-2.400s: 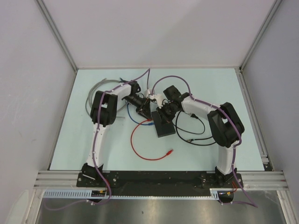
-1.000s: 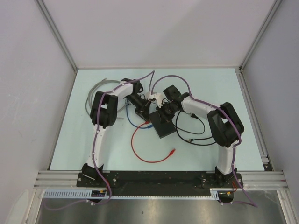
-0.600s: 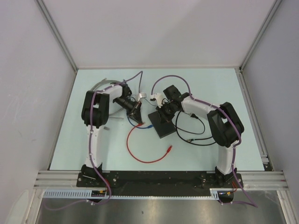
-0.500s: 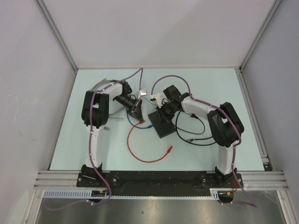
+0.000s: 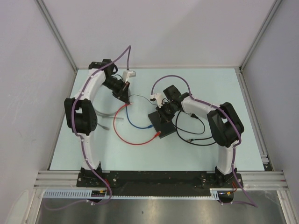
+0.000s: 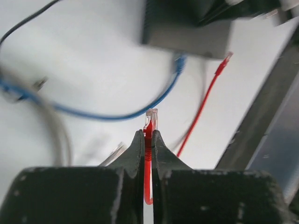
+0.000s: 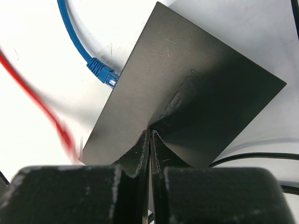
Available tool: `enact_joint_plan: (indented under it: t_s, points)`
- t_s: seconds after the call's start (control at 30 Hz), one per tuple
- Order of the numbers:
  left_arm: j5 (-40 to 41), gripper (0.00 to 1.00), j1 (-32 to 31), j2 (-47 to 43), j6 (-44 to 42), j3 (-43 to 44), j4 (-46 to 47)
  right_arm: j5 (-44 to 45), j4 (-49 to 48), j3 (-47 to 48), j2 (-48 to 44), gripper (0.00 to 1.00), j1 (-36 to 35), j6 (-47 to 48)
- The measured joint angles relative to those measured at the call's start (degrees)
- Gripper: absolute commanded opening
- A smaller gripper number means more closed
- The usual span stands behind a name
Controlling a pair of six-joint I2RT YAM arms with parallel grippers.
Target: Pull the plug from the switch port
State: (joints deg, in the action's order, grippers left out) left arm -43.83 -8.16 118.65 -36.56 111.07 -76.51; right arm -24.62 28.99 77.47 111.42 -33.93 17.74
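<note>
My left gripper (image 5: 126, 99) is at the back left, lifted off the table. It is shut on the clear plug (image 6: 151, 116) of the red cable (image 5: 122, 136), gripped just behind the tip between my fingertips (image 6: 146, 133). The plug is out of the flat black switch box (image 5: 163, 126) and well away from it. My right gripper (image 5: 163, 113) is shut, with its tips (image 7: 150, 133) pressed down on the top of the box (image 7: 187, 93). The box also shows blurred at the top of the left wrist view (image 6: 187, 28).
A blue cable's plug (image 7: 105, 74) lies against the box's left edge (image 5: 149, 125). The red cable's other end (image 5: 158, 134) lies by the box's front edge. A grey cable (image 5: 105, 116) lies at the left. Thin black cables (image 5: 196, 137) loop to the right of the box.
My left arm has swung back and to the left, holding the red plug and dragging the red cable away from the box. My right gripper has stayed on the box, which turned slightly.
</note>
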Motion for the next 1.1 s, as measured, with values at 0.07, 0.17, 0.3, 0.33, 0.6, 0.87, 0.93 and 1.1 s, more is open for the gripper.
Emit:
enact_joint_plan:
  t_s: [0.07,0.17,0.3,0.33,0.6,0.87,0.93,1.1]
  points:
    - [6.80,0.00,0.24,-0.48,-0.66,0.42,-0.24,-0.02,0.00,0.00,0.02,0.03,0.00,0.00]
    - [16.83,0.00,0.13,-0.48,-0.98,2.58,-0.74,-0.04,0.00,0.00,0.02,0.03,0.02,0.04]
    - [30.05,0.00,-0.04,0.68,-1.05,9.92,-1.22,-0.04,0.00,0.00,0.02,0.03,0.00,0.13]
    - [32.79,0.00,-0.04,1.22,-1.05,12.13,-1.16,-0.04,0.02,0.00,0.02,0.03,0.00,0.15]
    - [57.90,0.43,-1.29,6.34,-2.75,19.12,2.12,0.00,0.02,0.00,0.02,0.03,-0.09,0.35]
    - [67.38,0.73,-6.40,12.59,4.59,19.58,9.84,0.22,0.02,0.00,0.00,0.03,-0.26,0.39]
    - [66.12,0.74,-7.43,11.13,6.78,17.11,12.35,0.20,0.02,0.00,0.00,0.03,-0.26,0.39]
    - [51.23,0.73,-8.31,6.21,12.07,13.73,15.04,0.20,0.02,0.00,0.00,0.03,-0.26,0.37]
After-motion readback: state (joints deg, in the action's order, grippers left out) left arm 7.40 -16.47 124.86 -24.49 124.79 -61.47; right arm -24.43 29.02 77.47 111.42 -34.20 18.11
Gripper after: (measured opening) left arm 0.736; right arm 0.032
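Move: The red cable's near plug is already in the left hand's fingers. It is going to the grey coil, whose middle lies about 10 cm to the left, 7 ahead and 15 below. The blue plug at the switch is some 9 cm to the right and 7 back, the switch's middle 15 right and 6 back, and the red cable's far plug 13 right and 11 back. From the right hand, the coil is about 25 cm left and 12 ahead, 4 down. The red plug, still pinched, is flung away from the switch towards the grey coil: the left hand sweeps about 15 cm left and 10 cm forward, rolling its fingers from slanting right to nearly straight down. The fingers then spread wide and let go, and the empty hand, still easing forward at first, swings back right some 10 cm. ##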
